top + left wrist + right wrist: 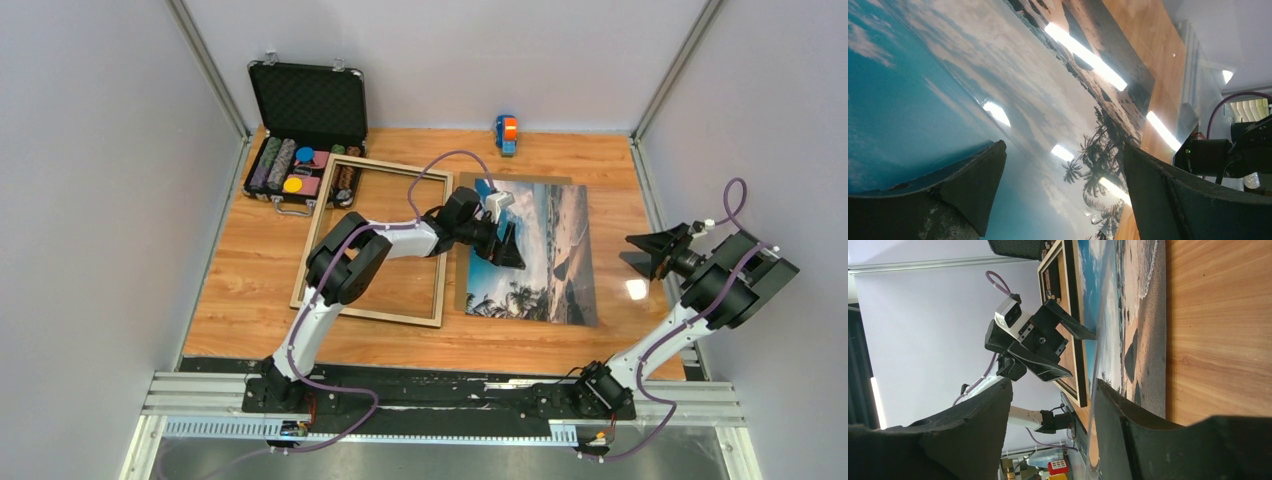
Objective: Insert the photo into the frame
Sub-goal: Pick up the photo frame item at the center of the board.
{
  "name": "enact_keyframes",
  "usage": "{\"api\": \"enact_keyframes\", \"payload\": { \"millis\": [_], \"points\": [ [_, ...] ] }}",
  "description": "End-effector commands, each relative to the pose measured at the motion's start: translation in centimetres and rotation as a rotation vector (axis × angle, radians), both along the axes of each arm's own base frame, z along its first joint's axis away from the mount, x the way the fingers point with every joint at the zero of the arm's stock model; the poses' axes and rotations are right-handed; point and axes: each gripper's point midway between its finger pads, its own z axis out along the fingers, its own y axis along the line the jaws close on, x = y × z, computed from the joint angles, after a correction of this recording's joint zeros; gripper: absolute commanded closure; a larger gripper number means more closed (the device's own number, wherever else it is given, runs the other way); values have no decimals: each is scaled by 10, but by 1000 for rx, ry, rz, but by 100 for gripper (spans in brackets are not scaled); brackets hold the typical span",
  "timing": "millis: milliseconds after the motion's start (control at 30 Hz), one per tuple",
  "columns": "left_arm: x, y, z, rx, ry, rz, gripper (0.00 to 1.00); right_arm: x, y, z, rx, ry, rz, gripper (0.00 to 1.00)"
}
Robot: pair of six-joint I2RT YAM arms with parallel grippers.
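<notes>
The photo (550, 250), a glossy beach print, lies flat on a brown backing board (463, 290) right of centre. The frame (318, 230) lies flat just left of it, pale wood face up. My left gripper (512, 250) hangs open over the photo's left part, with blue sky and palms (1023, 85) between its fingertips. In the right wrist view its upper fingertip (1090, 334) sits at the photo's (1128, 315) surface. My right gripper (640, 255) hovers open off the photo's right edge. A clear pane's edge (1100, 360) stands between its jaws, close to the table-side finger.
An open black chip case (305, 140) with several stacks of chips stands at the back left, touching the frame's far corner. A small blue and orange object (507, 133) sits at the back wall. Grey walls close in three sides, and a metal rail (450, 400) runs along the near edge.
</notes>
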Motion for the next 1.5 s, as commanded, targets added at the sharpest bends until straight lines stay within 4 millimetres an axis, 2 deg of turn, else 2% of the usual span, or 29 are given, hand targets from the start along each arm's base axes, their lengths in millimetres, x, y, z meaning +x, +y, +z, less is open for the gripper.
{"api": "enact_keyframes", "payload": {
  "millis": [0, 167, 367, 433, 533, 567, 767, 900, 1100, 1300, 1467],
  "points": [
    [-37, 29, -66, 205, 175, -8, 3, 8, -44, -41, -129, -89, -61, 43],
    [-36, 28, -65, 211, 172, -5, 3, 3, -45, -57, -280, -4, -49, 52],
    [-33, 31, -60, 219, 145, -2, 4, 3, -48, -56, -315, 15, -52, 69],
    [-31, 32, -56, 222, 129, 0, 4, 4, -49, -53, -321, 11, -53, 77],
    [-25, 33, -44, 216, 98, 6, 4, 6, -50, -43, -326, -12, -57, 96],
    [-23, 34, -41, 213, 94, 10, 4, 7, -51, -40, -324, -18, -58, 100],
    [5, 58, -13, 214, 69, 63, 4, 11, -50, -17, -331, -63, -63, 100],
    [28, 82, 19, 205, -4, 107, 4, 13, -46, 4, -312, -106, -74, 100],
    [58, 121, 51, 200, -61, 186, 4, 19, -37, 34, -272, -163, -73, 100],
    [74, 153, 63, 191, -69, 259, 4, 23, -23, 56, -215, -214, -58, 100],
    [82, 170, 69, 191, -81, 301, 4, 27, -9, 69, -195, -247, -26, 100]
  ]
}}
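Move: The clear sheet's right edge already lies between the open right fingers, about level with the hand fore and aft and roughly 2 cm to the right of its hand point. The photo's middle is some 23 cm to that hand's left and 9 cm lower. From the left hand, the sheet's right edge is about 30 cm to the right and 5 cm higher, while the frame's right rail stands roughly 14 cm to the left and 3 cm lower, neither ahead nor behind. Down about 4 cm and slightly back goes the right hand while its fingers shut completely, pinching the clear sheet by its right edge; then it rises nearly 6 cm, easing a little forward with the grip kept. The left hand, fingers still wide open, first stays put, then sweeps some 16 cm left and 8 cm forward, rising 5 cm late, away from the photo to the frame's right rail, turning about 15 degrees counter-clockwise. ##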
